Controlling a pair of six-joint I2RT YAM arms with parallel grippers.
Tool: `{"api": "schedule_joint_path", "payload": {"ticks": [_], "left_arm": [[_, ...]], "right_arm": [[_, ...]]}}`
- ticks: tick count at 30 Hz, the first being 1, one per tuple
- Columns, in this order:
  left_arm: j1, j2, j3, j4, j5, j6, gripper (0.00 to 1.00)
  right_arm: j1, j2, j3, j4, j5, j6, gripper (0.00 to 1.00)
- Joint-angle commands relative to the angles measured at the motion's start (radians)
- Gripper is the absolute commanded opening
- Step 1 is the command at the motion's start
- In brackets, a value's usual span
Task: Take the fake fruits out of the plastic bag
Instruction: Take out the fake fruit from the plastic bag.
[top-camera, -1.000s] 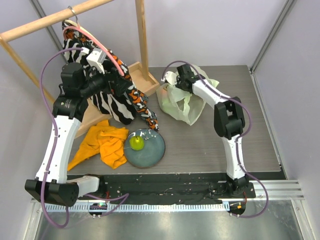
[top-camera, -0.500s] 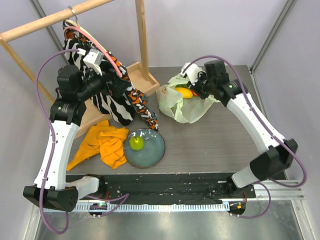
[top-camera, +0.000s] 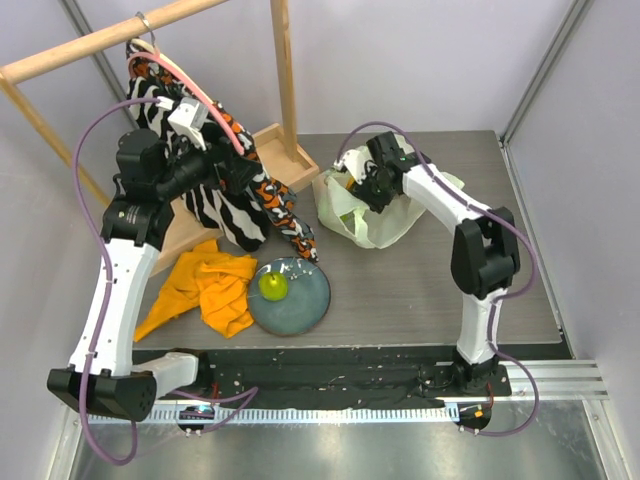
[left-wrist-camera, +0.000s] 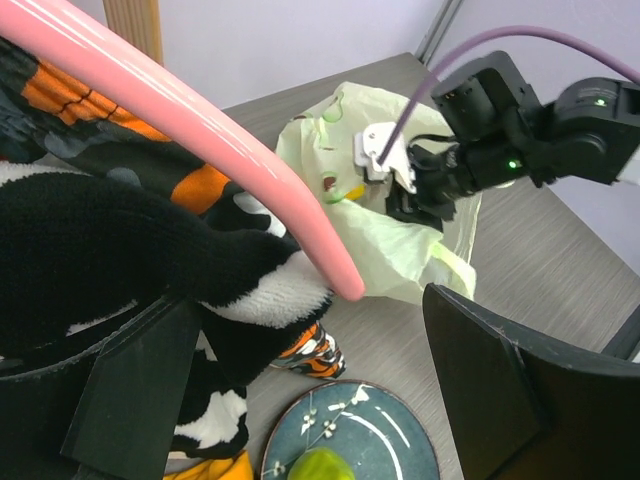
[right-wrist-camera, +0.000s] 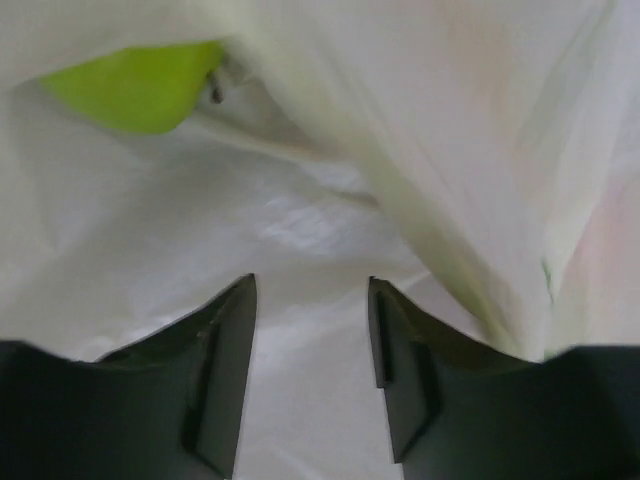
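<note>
The pale-green plastic bag (top-camera: 385, 225) lies crumpled at the back centre of the table, and it also shows in the left wrist view (left-wrist-camera: 400, 250). My right gripper (top-camera: 362, 190) reaches down into the bag's mouth (left-wrist-camera: 400, 195). Seen from its own wrist, the right gripper (right-wrist-camera: 310, 285) is open, with only bag film (right-wrist-camera: 330, 200) beyond the gap. One green fake fruit (right-wrist-camera: 140, 85) shows inside at the upper left. A green apple (top-camera: 273, 286) rests on the grey-blue plate (top-camera: 310, 305). My left gripper (top-camera: 222, 172) hangs wide open beside the zebra garment, holding nothing (left-wrist-camera: 310, 300).
A wooden clothes rack (top-camera: 283, 70) stands at the back left. A zebra and orange patterned garment (top-camera: 235, 200) hangs from it on a pink hanger (left-wrist-camera: 200, 120). An orange cloth (top-camera: 205, 285) lies left of the plate. Walls close in on both sides.
The right arm has swung its gripper back leftward and down into the bag's mouth, and its jaws have widened. The left arm has barely moved.
</note>
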Motion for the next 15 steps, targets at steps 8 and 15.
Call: {"api": "schedule_joint_path", "payload": {"ticks": [8,15], "left_arm": [[-0.004,0.118,0.110,-0.001,0.000,0.051,0.96],[-0.004,0.180,0.130,-0.020,-0.023,0.083,0.96]], "right_arm": [[-0.020,0.246,0.273,0.165,0.103,-0.065,0.73],[-0.046,0.428,0.446,0.136,0.092,-0.100,0.73]]}}
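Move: The yellow fruit still in the bag lies about 8 cm ahead of the right hand, some 4 cm to its left and 5 cm below. The green fruit in the bag is level with the hand, about 8 cm to its left and 5 cm lower; the bag's near handle flap hangs some 7 cm back. From the left hand, the yellow fruit is roughly 18 cm ahead, 22 cm to the right and 33 cm below. Deeper into the plastic bag, towards its far side and the fruit there, the right hand reaches about 11 cm forward, nearly level at first and dipping some 4 cm at the end, its fingers spreading wider and its tips swinging slightly outward. The left hand, still wide open, eases about 4 cm forward and slightly down beside the hanging clothes. ##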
